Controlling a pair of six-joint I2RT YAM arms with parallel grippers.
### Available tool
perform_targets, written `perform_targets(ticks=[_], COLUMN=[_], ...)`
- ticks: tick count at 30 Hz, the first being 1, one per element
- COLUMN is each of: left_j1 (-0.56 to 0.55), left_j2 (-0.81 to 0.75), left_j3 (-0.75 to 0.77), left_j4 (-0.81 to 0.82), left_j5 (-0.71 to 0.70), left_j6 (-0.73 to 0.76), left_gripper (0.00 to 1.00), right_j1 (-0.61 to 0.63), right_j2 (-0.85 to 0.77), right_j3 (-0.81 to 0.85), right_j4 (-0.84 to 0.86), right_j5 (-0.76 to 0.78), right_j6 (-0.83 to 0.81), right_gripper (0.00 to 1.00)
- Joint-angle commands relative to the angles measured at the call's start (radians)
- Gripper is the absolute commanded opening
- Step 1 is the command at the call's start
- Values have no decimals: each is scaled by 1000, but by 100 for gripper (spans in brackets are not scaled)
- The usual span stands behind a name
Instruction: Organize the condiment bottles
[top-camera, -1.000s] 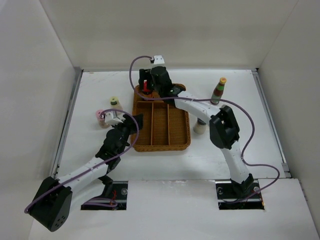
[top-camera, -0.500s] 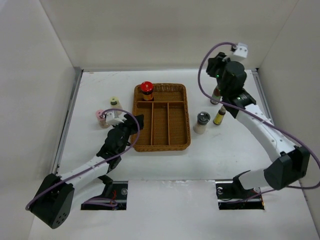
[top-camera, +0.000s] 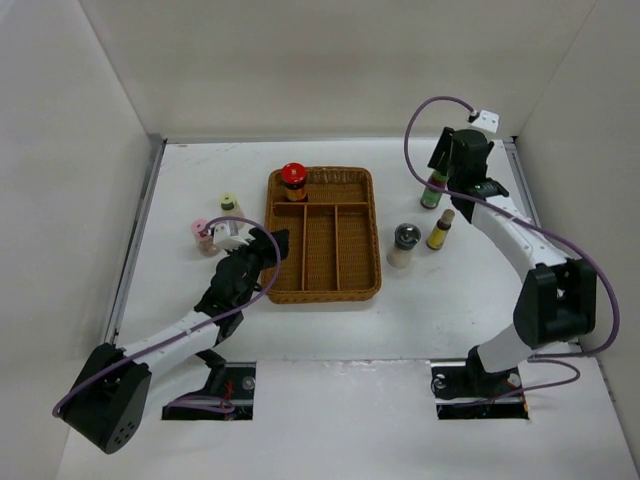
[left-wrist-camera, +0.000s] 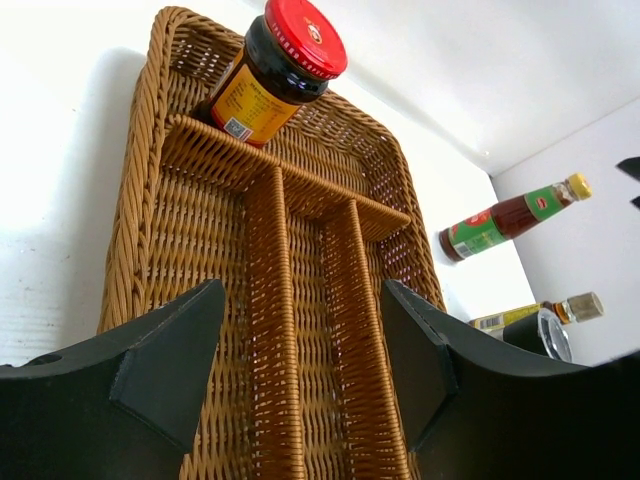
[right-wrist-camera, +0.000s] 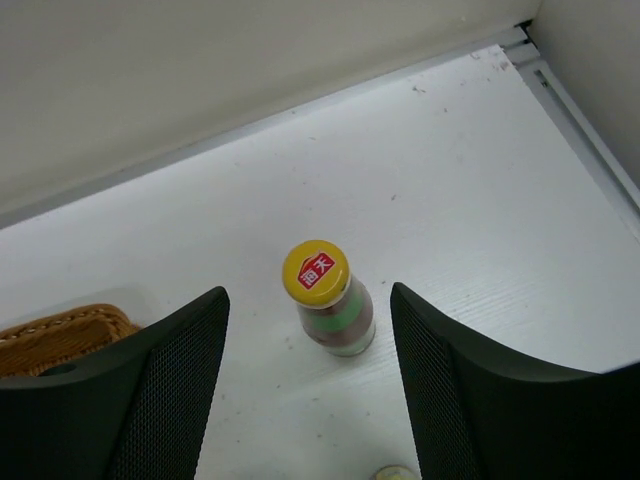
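Note:
The condiment bottles stand around a wicker tray (top-camera: 376, 262). A red-capped jar (top-camera: 293, 180) sits in the tray's far compartment, and it also shows in the left wrist view (left-wrist-camera: 275, 75). My right gripper (top-camera: 445, 175) hovers open above a green-labelled bottle with an orange-yellow cap (right-wrist-camera: 325, 295), which stands upright below the gap between the jaws. A small yellow-capped bottle (top-camera: 440, 230) and a silver-capped jar (top-camera: 404, 243) stand right of the tray. Pale-green-capped (top-camera: 229, 204) and pink-capped (top-camera: 201, 235) bottles stand left of it. My left gripper (top-camera: 272, 243) is open and empty at the tray's left edge.
White walls close in the table on three sides, and the back right corner (right-wrist-camera: 525, 35) lies just beyond the green-labelled bottle. The tray's three long compartments (left-wrist-camera: 300, 330) hold nothing. The left gripper (left-wrist-camera: 303, 290) looks along them.
The right arm left the red-capped jar in the tray's far compartment and swung to the back right, ending above the green-labelled bottle. The left arm has barely moved.

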Motion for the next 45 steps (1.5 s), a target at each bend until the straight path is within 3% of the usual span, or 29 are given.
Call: perform_targets(ticks=[1,14,24,32,45], left_j1=[0,0,3,3,1], left_j2=[-4,25,53,67,41], left_j3=[17,20,22,25,17], left_j4=[55,68,85,93,90], left_j5=[14,14,16,26,28], left_j6=[-6,-6,-8,-14,-14], left_gripper=[63,63,63,63,63], right_j1=[-20,-43,-42,-40,96], right_j2=[30,166,183,142,-18], right_j3=[21,110,116,92,149], right_j4=[11,31,39,71,92], right_j5=[-53,-85,-39,21,19], right_j6=[-7,-1,-16,-31,-88], right_gripper=[71,65,45,29,25])
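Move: The yellow-capped sauce bottle stands about 3 cm ahead of the right hand, its middle some 12 cm below. From the same hand, the slim yellow-label bottle is 9 cm back and 1 cm right, the black-capped shaker 14 cm back and 9 cm left, and the basket's middle 6 cm back and 32 cm left. From the left hand, the sauce bottle is roughly 20 cm ahead and 43 cm right. Right hand sinks 5 cm and forward, pinches the sauce bottle near its cap, lifts 4 cm, drawing back left. ##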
